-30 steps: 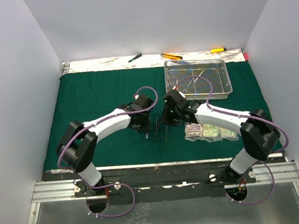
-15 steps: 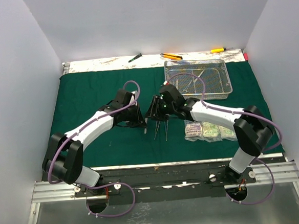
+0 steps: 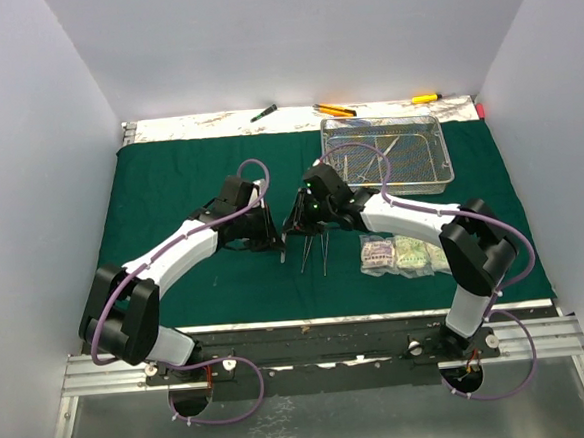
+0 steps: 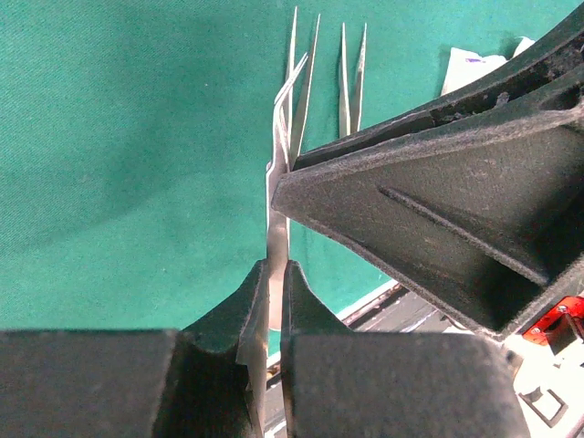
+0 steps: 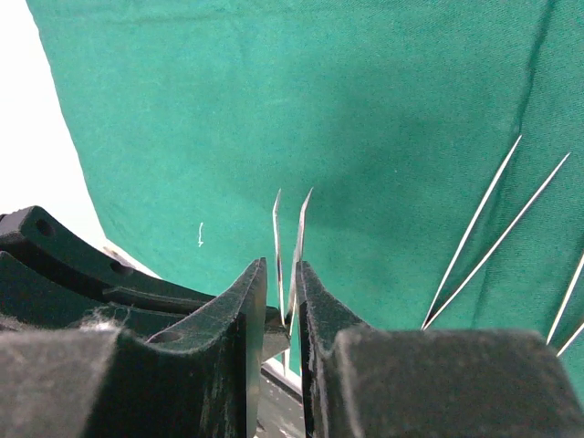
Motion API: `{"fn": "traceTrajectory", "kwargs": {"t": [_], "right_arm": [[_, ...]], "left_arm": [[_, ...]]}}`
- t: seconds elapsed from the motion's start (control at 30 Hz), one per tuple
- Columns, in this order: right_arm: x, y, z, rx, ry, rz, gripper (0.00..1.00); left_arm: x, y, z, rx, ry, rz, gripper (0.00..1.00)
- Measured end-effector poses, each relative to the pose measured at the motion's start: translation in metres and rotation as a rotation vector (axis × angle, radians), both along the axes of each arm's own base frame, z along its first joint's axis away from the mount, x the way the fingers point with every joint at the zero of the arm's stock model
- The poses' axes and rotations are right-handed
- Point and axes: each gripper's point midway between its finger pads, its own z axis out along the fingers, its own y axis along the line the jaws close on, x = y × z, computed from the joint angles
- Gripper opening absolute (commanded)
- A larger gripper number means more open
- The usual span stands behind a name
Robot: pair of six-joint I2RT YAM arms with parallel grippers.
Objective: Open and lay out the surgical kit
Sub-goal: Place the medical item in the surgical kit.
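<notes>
The dark green cloth (image 3: 171, 202) lies spread flat. The wire-mesh tray (image 3: 438, 151) stands at the back right with steel instruments in it. Three clear packets (image 3: 405, 255) lie at the front right. Two tweezers (image 3: 315, 254) lie on the cloth mid-table and also show in the left wrist view (image 4: 352, 78). My left gripper (image 3: 275, 238) (image 4: 276, 274) is shut on the joined end of a third pair of tweezers (image 4: 290, 100), held above the cloth. My right gripper (image 3: 298, 219) (image 5: 280, 269) straddles the same tweezers (image 5: 290, 228), its jaws a narrow gap apart, not squeezing the prongs.
A green-handled screwdriver (image 3: 263, 112), an orange one (image 3: 334, 109) and a yellow one (image 3: 425, 97) lie on the bare strip behind the cloth. White walls enclose the table on three sides. The two arms meet at mid-table.
The right gripper has moved back and left from above the laid tweezers. The left gripper has risen a little. Little has moved in the last half second.
</notes>
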Motion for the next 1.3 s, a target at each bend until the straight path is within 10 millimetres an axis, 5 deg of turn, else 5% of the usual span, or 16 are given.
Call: {"fn": "traceTrajectory", "kwargs": {"t": [0.43,0.67,0.87,0.93,1.3], "right_arm": [[-0.005,-0.005,-0.009,-0.038,0.037,0.001,0.27],[-0.005,0.000,-0.007,-0.018,0.040,0.008,0.01],[-0.003,0.002,-0.007,-0.035,0.049,0.017,0.01],[0.002,0.005,-0.010,-0.068,0.046,0.016,0.01],[0.003,0.005,-0.064,-0.439,0.021,0.000,0.01]], "left_arm": [[-0.002,0.001,0.004,-0.009,-0.014,0.001,0.00],[-0.001,0.000,0.004,-0.012,-0.014,0.006,0.00],[0.000,0.002,0.002,-0.004,-0.021,0.018,0.41],[0.002,0.007,-0.001,0.021,-0.025,0.039,0.48],[-0.006,0.034,-0.033,0.154,0.011,0.111,0.44]]}}
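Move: The tweezers, still held by the left hand, reach ahead from it, their middle about 3 cm ahead; they already lie between the right hand's partly open fingers, their middle about 1 cm back of that hand, in line sideways and level in height. On the cloth some 9 cm below, the near tweezers lie about 4 cm to the right hand's right and 2 cm back, the far tweezers about 8 cm right and 2 cm back. Almost in place at first, the right hand dips slightly, shuts its fingers on the tweezers ahead of the left hand's grip, then lowers them about 6 cm towards the cloth, its wrist swinging some 25 degrees so the fingers point more steeply down. The left hand holds steady until that grip is made, opens to about half, and slips off to its left and down, some 5 cm in all. ##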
